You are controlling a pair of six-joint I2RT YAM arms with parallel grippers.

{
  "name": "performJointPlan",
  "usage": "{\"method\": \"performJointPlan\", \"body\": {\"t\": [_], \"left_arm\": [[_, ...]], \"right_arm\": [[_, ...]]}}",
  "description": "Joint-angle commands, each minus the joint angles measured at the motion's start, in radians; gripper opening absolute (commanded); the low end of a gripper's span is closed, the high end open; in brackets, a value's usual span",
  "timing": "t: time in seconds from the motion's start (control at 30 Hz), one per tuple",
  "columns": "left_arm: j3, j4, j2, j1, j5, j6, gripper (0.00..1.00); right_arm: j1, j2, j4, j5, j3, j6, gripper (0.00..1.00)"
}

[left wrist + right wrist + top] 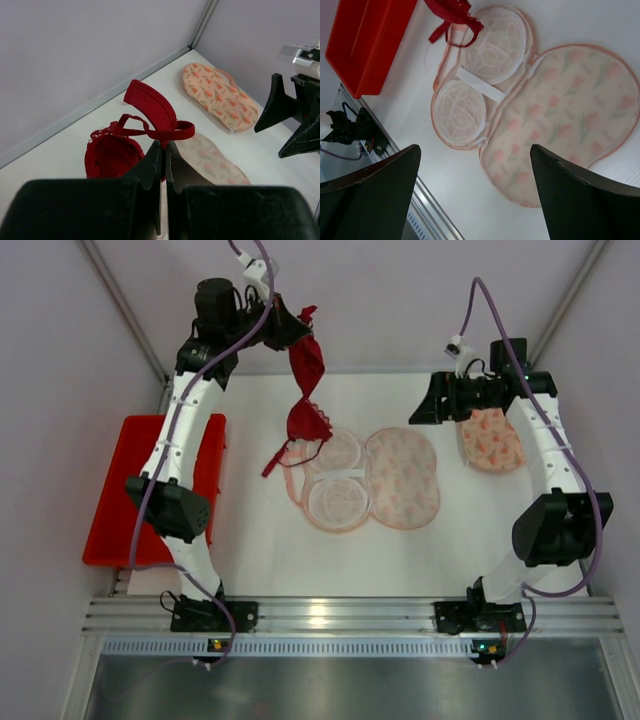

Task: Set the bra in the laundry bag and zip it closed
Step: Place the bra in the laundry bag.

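The red bra [308, 390] hangs in the air from my raised left gripper [297, 326], which is shut on its strap [165, 131]; the lower cup dangles just above the bag's far left edge. The laundry bag [403, 478] lies unzipped and spread flat mid-table: the floral half is on the right, the half with two white mesh cups [337, 498] on the left. My right gripper [422, 410] hovers open above the table right of the bag, with nothing between its fingers [585, 195]. From the right wrist I see the open bag [565, 115] below and the bra's lower end [451, 12].
A red bin [110, 490] sits at the table's left edge. A second floral pouch [492, 440] lies under the right arm, at the right. Purple walls enclose the table at the back and sides. A metal rail [350, 615] runs along the near edge.
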Motion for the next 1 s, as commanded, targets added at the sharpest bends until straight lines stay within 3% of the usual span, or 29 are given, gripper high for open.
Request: {"method": "performJointPlan", "body": {"t": [0.0, 0.1, 0.47, 0.73, 0.97], "left_arm": [[0.086, 0.167, -0.042, -0.003, 0.049, -0.053, 0.0], [0.069, 0.17, -0.065, -0.006, 0.084, -0.073, 0.0], [-0.264, 0.28, -0.391, -0.059, 0.323, -0.241, 0.0], [-0.436, 0.314, -0.479, -0.131, 0.23, -0.384, 0.0], [-0.679, 0.554, -0.415, -0.163, 0.144, -0.568, 0.0]], "right_arm": [[-0.012, -0.002, 0.022, -0.011, 0.017, -0.015, 0.92], [-0.015, -0.008, 0.016, -0.011, 0.014, -0.019, 0.92], [-0.015, -0.057, 0.021, -0.022, 0.005, 0.002, 0.92], [-0.015, -0.056, 0.056, -0.04, -0.044, 0.019, 0.92], [-0.015, -0.023, 0.077, -0.045, -0.092, 0.002, 0.91]]}}
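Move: The left hand holds the bra high. The laundry bag lies open on the table roughly 16 cm back, 14 cm right and 42 cm below. At table height too, the red bin is about 18 cm back and 38 cm left, and the second floral bag 7 cm back and 45 cm right. From the right hand the laundry bag is about 6 cm back, 16 cm left and 25 cm down. Left hand sweeps the pinched bra back some 20 cm over the laundry bag, rising, turning clockwise, then dipping. ##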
